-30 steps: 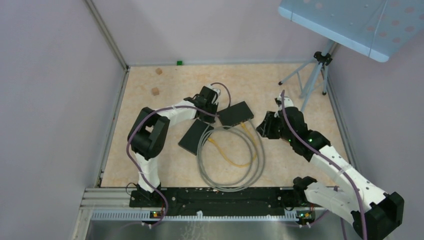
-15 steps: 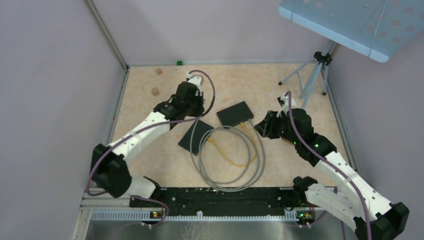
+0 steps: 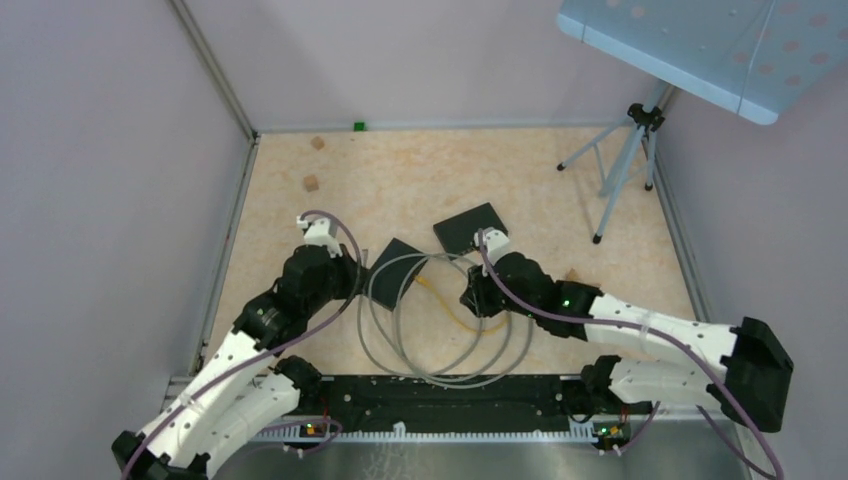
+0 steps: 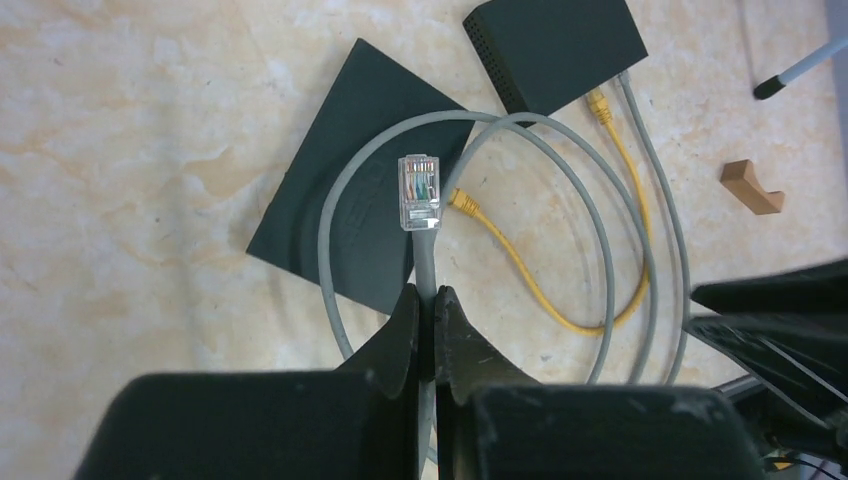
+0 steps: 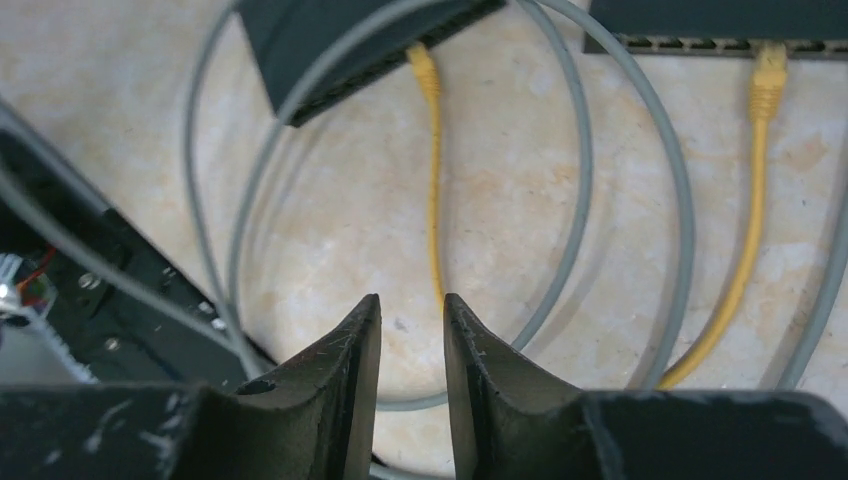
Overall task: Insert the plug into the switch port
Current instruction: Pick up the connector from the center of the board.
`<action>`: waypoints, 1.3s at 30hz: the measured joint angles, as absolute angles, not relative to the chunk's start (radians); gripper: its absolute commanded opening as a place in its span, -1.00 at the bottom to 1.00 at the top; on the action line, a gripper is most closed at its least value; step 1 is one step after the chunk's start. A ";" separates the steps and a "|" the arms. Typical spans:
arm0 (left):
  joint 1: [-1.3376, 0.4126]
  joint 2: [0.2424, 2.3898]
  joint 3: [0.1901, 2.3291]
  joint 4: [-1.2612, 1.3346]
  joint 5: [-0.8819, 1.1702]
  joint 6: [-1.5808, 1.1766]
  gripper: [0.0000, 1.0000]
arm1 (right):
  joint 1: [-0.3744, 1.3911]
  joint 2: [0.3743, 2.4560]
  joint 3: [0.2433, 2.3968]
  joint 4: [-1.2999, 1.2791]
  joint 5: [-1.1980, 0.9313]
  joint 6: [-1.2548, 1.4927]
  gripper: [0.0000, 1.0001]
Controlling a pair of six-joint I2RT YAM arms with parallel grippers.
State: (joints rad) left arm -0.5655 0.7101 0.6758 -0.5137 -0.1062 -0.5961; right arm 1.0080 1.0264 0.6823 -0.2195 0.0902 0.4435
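Note:
My left gripper (image 4: 427, 300) is shut on the grey cable (image 4: 426, 260) just below its clear plug (image 4: 419, 193). It holds the plug in the air over the near black switch (image 4: 340, 200), and it also shows in the top view (image 3: 355, 275). The far black switch (image 4: 555, 45) has a yellow cable (image 4: 597, 100) and the grey cable's other end in its ports. My right gripper (image 5: 412, 305) is open and empty, low over the yellow cable (image 5: 435, 200), between the switches and the near rail in the top view (image 3: 475, 295).
Grey cable loops lie on the table in front of both switches (image 3: 440, 375). A wooden block (image 3: 573, 273) lies just behind my right arm. Two small blocks (image 3: 311, 183) and a green cube (image 3: 358, 125) lie at the back left. A tripod (image 3: 625, 160) stands at the back right.
My left arm has drawn back from the far switch toward the near left, taking the grey cable's plug end along. My right arm has swung left and nearer, over the cable loops.

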 measured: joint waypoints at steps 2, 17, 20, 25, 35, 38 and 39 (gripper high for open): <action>-0.566 0.649 0.644 -0.533 -0.105 -0.622 -1.00 | 1.012 1.085 0.665 -0.201 0.146 0.472 -0.54; -0.566 0.575 0.593 -0.595 -0.085 -0.686 -1.00 | 0.994 1.507 0.683 -0.017 0.252 0.664 -1.00; -0.566 0.564 0.593 -0.600 -0.080 -0.691 -1.00 | 0.945 1.533 0.683 -0.025 0.267 0.717 -1.00; -0.566 0.561 0.593 -0.599 -0.065 -0.701 -1.00 | 0.813 1.532 0.674 -0.025 0.296 0.791 -1.00; -0.566 0.560 0.600 -0.575 -0.007 -0.687 -1.00 | 0.533 1.476 0.595 0.037 0.284 0.926 -1.00; -0.566 0.566 0.584 -0.535 0.037 -0.699 -1.00 | 0.474 1.465 0.595 0.021 0.294 0.910 -1.00; -0.566 0.568 0.571 -0.516 0.051 -0.706 -1.00 | 0.459 1.459 0.595 0.016 0.295 0.897 -1.00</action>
State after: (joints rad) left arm -0.5659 0.5678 0.5709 -0.5156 0.0513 -0.7055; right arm 0.4587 1.4593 0.5949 0.0158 0.2947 0.8974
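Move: The grey cable loops lie under the right hand, their middle about 5 cm to its left, 1 cm nearer the base and 14 cm down. From that hand the far switch is some 25 cm ahead and 2 cm right, the near switch 11 cm ahead and 18 cm left. The left hand, already holding the cable just behind its clear plug, has the near switch about 7 cm ahead, 6 cm right and 16 cm below. By the end the right hand's shut fingertips are against the grey loops, pushing them along: it sinks about 12 cm from above them while closing from part open, then sweeps nearly level forward and right past the yellow cable, turning clockwise almost 60 degrees and tipping down. The left hand keeps its pinch behind the plug and eases back about 3 cm. ##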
